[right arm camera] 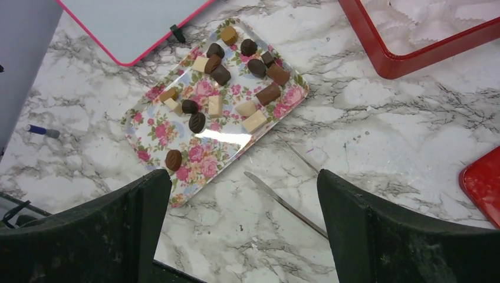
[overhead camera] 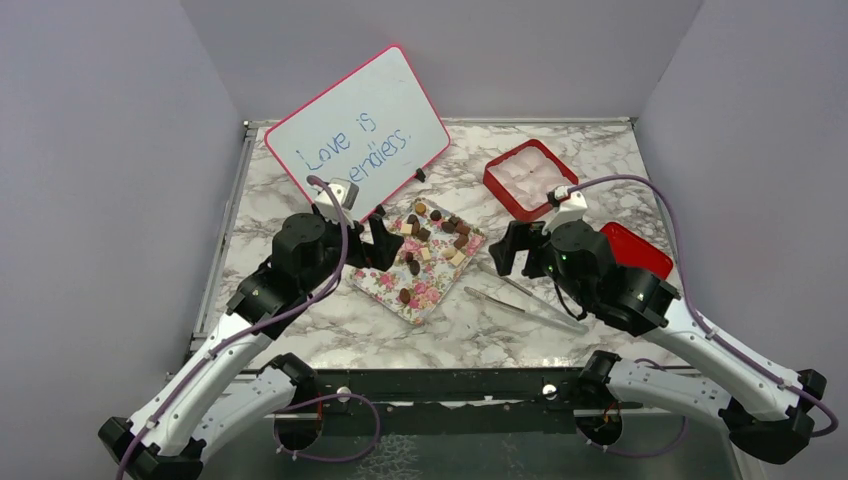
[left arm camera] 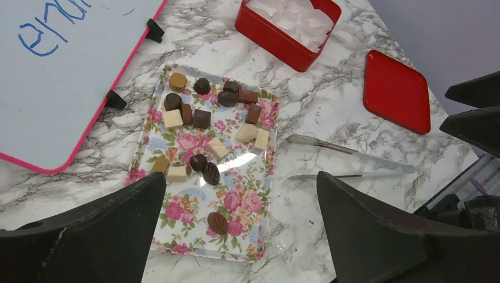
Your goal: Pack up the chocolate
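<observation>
Several chocolate pieces (overhead camera: 432,238), dark brown, mid-brown and cream, lie on a floral tray (overhead camera: 415,300) at the table's middle. They also show in the left wrist view (left arm camera: 202,118) and the right wrist view (right arm camera: 221,74). A red box (overhead camera: 497,185) lined with white paper cups stands at the back right. My left gripper (overhead camera: 375,245) is open and empty, held above the tray's left edge (left arm camera: 242,180). My right gripper (overhead camera: 508,252) is open and empty, held above the bare marble right of the tray (right arm camera: 243,175).
Metal tongs (overhead camera: 520,300) lie on the marble right of the tray, below my right gripper (right arm camera: 289,203). A red lid (overhead camera: 640,250) lies at the right. A pink-framed whiteboard (overhead camera: 355,130) leans at the back left. A blue pen (right arm camera: 41,131) lies left of the tray.
</observation>
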You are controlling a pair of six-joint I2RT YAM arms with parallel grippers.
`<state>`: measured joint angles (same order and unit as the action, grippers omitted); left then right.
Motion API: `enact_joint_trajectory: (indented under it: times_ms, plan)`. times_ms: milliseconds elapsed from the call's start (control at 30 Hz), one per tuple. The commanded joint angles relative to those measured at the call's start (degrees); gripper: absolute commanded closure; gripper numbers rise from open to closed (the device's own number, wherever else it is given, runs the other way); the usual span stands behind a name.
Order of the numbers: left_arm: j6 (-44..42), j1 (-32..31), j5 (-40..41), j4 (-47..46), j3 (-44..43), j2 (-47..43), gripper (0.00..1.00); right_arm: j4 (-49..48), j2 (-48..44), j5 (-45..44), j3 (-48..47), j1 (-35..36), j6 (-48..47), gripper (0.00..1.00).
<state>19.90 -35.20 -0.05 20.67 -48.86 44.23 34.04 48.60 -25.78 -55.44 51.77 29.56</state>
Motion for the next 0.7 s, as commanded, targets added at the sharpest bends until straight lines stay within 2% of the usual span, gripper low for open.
enact_joint_trajectory:
  times_ms: [0,267,367,533,667]
  plan:
    - [-0.45,0.31,-0.45,-1.30,1.48,-2.23,0.01,1.40,-0.72,-0.78,0.25,0.26,-0.44,0.00]
    - [-3.41,0.31,3.00,-0.47,2.96,-4.82,0.01,1.94,-1.27,0.66,0.92,0.26,-5.97,0.00]
    - [-4.72,0.31,5.43,-0.45,4.44,-6.53,0.01,3.41,0.35,4.29,0.94,0.26,-11.04,0.00]
    - [-5.50,0.31,9.02,-0.89,5.96,-10.54,0.01,14.10,11.08,-1.24,-3.64,0.26,-9.95,0.00]
    - [-6.37,0.31,9.78,-2.47,7.66,-14.43,0.01,16.02,17.50,-2.07,-4.42,0.26,-10.84,0.05]
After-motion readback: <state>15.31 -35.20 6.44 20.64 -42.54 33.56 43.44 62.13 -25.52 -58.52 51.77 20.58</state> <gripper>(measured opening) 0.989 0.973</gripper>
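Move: The tongs lie flat on the marble below the open right hand, their middle about 8 cm to its right, 4 cm back and some 21 cm down. From that hand, the chocolate tray's middle is roughly 15 cm left and 5 cm ahead; the red box is 26 cm ahead and 9 cm right, and the red lid 8 cm ahead and 32 cm right. For the left hand the tongs are about 31 cm right, 5 cm back and 22 cm down. Down drops the right hand, slowly at first and then fast, some 7 cm towards the tongs with almost no sideways travel. Its wrist rolls left side down by about 25 degrees and tips the still wide-open fingers further downward. The left hand, empty and open, meanwhile draws off to the left by 3 to 4 cm, away from the tray's middle. ##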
